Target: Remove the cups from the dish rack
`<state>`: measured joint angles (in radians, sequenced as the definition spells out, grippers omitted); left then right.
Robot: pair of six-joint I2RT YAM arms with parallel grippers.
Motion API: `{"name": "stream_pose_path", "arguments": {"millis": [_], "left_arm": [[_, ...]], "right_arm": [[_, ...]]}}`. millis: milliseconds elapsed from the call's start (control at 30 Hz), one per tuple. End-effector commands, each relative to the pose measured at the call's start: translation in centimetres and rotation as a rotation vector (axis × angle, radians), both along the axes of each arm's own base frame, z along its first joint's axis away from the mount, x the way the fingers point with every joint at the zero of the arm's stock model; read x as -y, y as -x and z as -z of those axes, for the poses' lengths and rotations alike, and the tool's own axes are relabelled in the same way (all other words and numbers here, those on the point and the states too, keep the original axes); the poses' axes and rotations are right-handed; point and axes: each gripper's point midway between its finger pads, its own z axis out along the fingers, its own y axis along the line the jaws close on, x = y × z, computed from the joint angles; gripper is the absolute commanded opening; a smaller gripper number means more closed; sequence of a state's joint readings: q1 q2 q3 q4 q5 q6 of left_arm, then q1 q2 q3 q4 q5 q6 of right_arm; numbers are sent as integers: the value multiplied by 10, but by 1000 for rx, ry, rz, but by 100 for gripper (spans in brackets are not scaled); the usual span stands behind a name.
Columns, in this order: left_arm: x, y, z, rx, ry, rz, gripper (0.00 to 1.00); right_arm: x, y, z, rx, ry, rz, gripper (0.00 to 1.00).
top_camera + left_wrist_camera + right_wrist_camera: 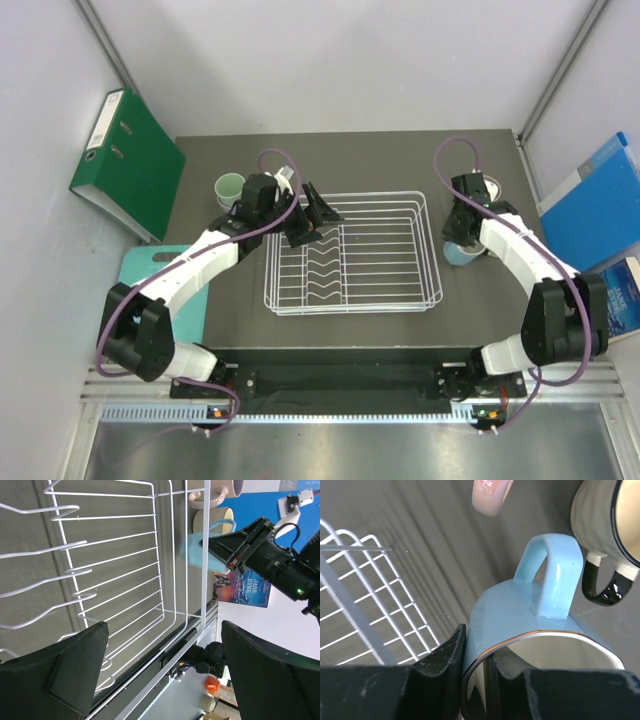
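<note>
The white wire dish rack (350, 255) sits mid-table with no cups showing in it; it also fills the left wrist view (125, 570). My right gripper (461, 236) (476, 642) is shut on the rim of the light blue cup (462, 254) (520, 610), one finger inside and one outside, just right of the rack. My left gripper (312, 222) (164, 626) is open and empty over the rack's back left part. A mint green cup (231, 187) stands behind the rack at left. A pink cup (491, 495) and a cream cup with a black handle (602, 525) stand behind the blue one.
A green binder (125, 165) leans at the back left and a teal board (150, 268) lies beside the left arm. Blue folders (595, 200) and a book (625, 300) lie off the table's right edge. White walls enclose the back and sides.
</note>
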<state>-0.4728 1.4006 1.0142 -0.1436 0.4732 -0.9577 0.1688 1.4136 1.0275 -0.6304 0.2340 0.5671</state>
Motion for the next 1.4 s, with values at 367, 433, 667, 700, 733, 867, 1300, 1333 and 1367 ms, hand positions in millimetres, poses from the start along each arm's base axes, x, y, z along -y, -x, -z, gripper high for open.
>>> {"name": "stream_pose_path", "arguments": {"millis": [367,433,667,700,733,867,1300,1333,1367], "left_arm": [[1,-3,-2,22,-14,-15,99],[3,-3,0,19,-15,-12,99],[5,-3,0,26,-19,-6,99],[5,-4,0,27,-20,-5,99],[5,-4,1,29,-22,-3,99],[5,-4,4,28,-36,4,99],[-18,-16,28,57,-393,-15,99],[-21,-16,35,52,-450,-12,99],[-26,-16,38,75,-515,-3,99]], "right_arm": [[5,-19,20,-7,-11,-17,0],[4,-20,19,-7,-13,-26,0],[0,-22,3,30,-31,-34,24],[-2,-22,-6,51,-42,-37,36],[-3,-25,-14,68,-49,-37,41],[-20,-27,-49,146,-79,-65,62],[-67,-4,-205,602,-145,-217,98],[-68,0,-210,622,-124,-238,99],[-72,6,-221,662,-111,-253,100]]}}
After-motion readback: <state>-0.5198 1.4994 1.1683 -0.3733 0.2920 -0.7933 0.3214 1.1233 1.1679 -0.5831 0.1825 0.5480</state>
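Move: My right hand still pinches the blue cup by its rim; the bare table spot for it lies about 10 cm below the hand and 3 cm to its right. The dish rack's middle is some 25 cm to the left, level with the hand. The cream cup stands roughly 11 cm to the right and 1 cm ahead, the pink cup 10 cm ahead and 8 cm right. From my left hand that spot is level, about 35 cm to the right and well below. I lower the blue cup with my right hand about 3 cm straight down to the table beside the rack and hold there briefly. Then I open the fingers wide, let go of the rim and rise quickly, nearly 20 cm, drifting left towards the rack's far right corner while the fingers tip up some 30 degrees. Late on, my open left hand sinks a little over the rack and starts to roll, its left side rising. ##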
